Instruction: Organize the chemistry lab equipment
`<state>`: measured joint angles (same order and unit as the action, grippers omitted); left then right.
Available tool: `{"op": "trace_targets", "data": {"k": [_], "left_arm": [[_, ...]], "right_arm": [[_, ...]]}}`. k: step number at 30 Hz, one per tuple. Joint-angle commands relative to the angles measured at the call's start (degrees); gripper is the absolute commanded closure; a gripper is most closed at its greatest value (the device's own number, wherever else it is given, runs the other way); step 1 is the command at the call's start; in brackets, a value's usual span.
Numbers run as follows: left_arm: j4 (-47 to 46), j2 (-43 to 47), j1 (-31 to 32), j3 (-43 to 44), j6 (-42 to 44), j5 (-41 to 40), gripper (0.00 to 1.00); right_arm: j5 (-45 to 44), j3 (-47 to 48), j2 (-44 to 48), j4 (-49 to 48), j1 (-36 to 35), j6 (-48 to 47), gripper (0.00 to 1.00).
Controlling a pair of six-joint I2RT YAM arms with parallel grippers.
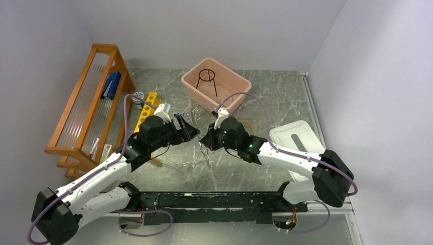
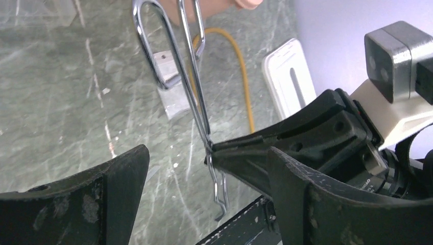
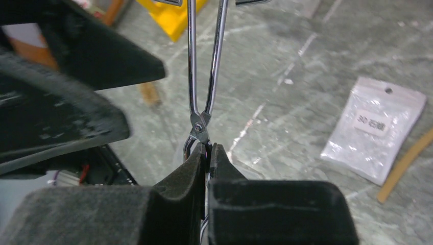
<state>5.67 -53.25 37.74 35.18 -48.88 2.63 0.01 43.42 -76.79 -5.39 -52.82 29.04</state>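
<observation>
The metal tongs [image 3: 204, 76] hang off the table, pinched just below their pivot by my right gripper [image 3: 207, 150], which is shut on them. In the top view the tongs [image 1: 197, 116] sit at mid-table between both grippers. My left gripper [image 2: 207, 158] is open, its two fingers [image 2: 122, 194] standing wide on either side of the tongs [image 2: 196, 92] without touching them. The right gripper [image 1: 207, 142] meets the left gripper [image 1: 188, 130] tip to tip. A black wire tripod [image 1: 208, 80] stands in the pink tub [image 1: 240, 84]. The yellow tube rack [image 1: 144, 109] lies at the left.
A wooden rack [image 1: 89, 102] stands along the left wall. The white lid [image 1: 296, 140] lies at the right. Tan rubber tubing [image 2: 244, 76] curves over the table beyond the tongs, and a small clear plastic bag [image 3: 375, 127] lies beside it.
</observation>
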Motion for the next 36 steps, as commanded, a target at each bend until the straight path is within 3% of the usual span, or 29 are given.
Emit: {"op": "trace_targets", "data": {"k": [1, 4, 9, 12, 14, 18, 24, 28, 33, 36], "left_arm": [[-8.55, -0.71, -0.64, 0.43, -2.52, 2.42, 0.14], [-11.70, -1.31, -0.65, -0.11, -3.69, 2.25, 0.24], [-16.46, -2.74, -0.70, -0.26, -4.43, 3.07, 0.51], [-16.63, -3.68, -0.76, 0.28, -3.74, 3.41, 0.72], [-16.88, -4.02, -0.72, 0.33, -3.31, 3.64, 0.94], [-18.42, -3.90, -0.73, 0.16, -2.15, 5.02, 0.95], [-17.01, -3.25, -0.72, 1.23, -0.51, 3.63, 0.95], [-16.08, -3.24, -0.73, 1.91, 0.18, 2.78, 0.95], [-15.50, -3.61, -0.73, 2.98, 0.94, 2.10, 0.95], [-15.21, -3.44, -0.73, 3.36, 1.07, 1.62, 0.95]], "right_arm": [[6.09, 0.09, 3.44, -6.50, 0.21, -2.75, 1.00], [7.63, 0.71, 4.37, -6.52, 0.17, -3.12, 1.00], [9.85, 1.05, 4.95, -7.51, 0.17, -2.55, 1.00], [10.04, 1.05, 5.20, -7.99, 0.17, -2.19, 1.00], [10.39, 1.40, 5.14, -7.49, 0.17, -1.59, 1.00], [9.91, 3.22, 4.26, -4.78, 0.22, -0.95, 1.00], [6.32, 2.06, 6.81, -5.03, 0.18, 0.87, 0.61], [4.25, 3.49, 7.03, -3.19, 0.24, 0.93, 0.49], [-1.38, 4.63, 7.51, -1.68, 0.17, 2.32, 0.47], [-0.36, 3.39, 8.33, -4.36, 0.17, 2.13, 0.43]]}}
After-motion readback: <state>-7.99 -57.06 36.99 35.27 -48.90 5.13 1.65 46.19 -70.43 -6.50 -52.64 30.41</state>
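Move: The left hand, open, has the tongs' handle shafts about 3 cm ahead, 4 cm to its right and 1 cm lower. The right hand still grips the tongs near the pivot, with those handles some 6 cm ahead and 3 cm higher. From the left hand, the packet lies 5 cm ahead, 11 cm right and 16 cm below; the tube rack 11 cm ahead, 5 cm left and 16 cm below; the pink bin 21 cm ahead, 11 cm right and 12 cm below. The left fingers shut and pinch the tongs' handle shafts as that hand rises some 3 cm and eases about 2 cm forward and 2 cm right. The right hand carries the tongs up, slightly left and back to meet it, holds them there while the pinch closes, then opens about halfway, letting go, and rises again while swinging slightly forward, about 7 cm higher in all. ##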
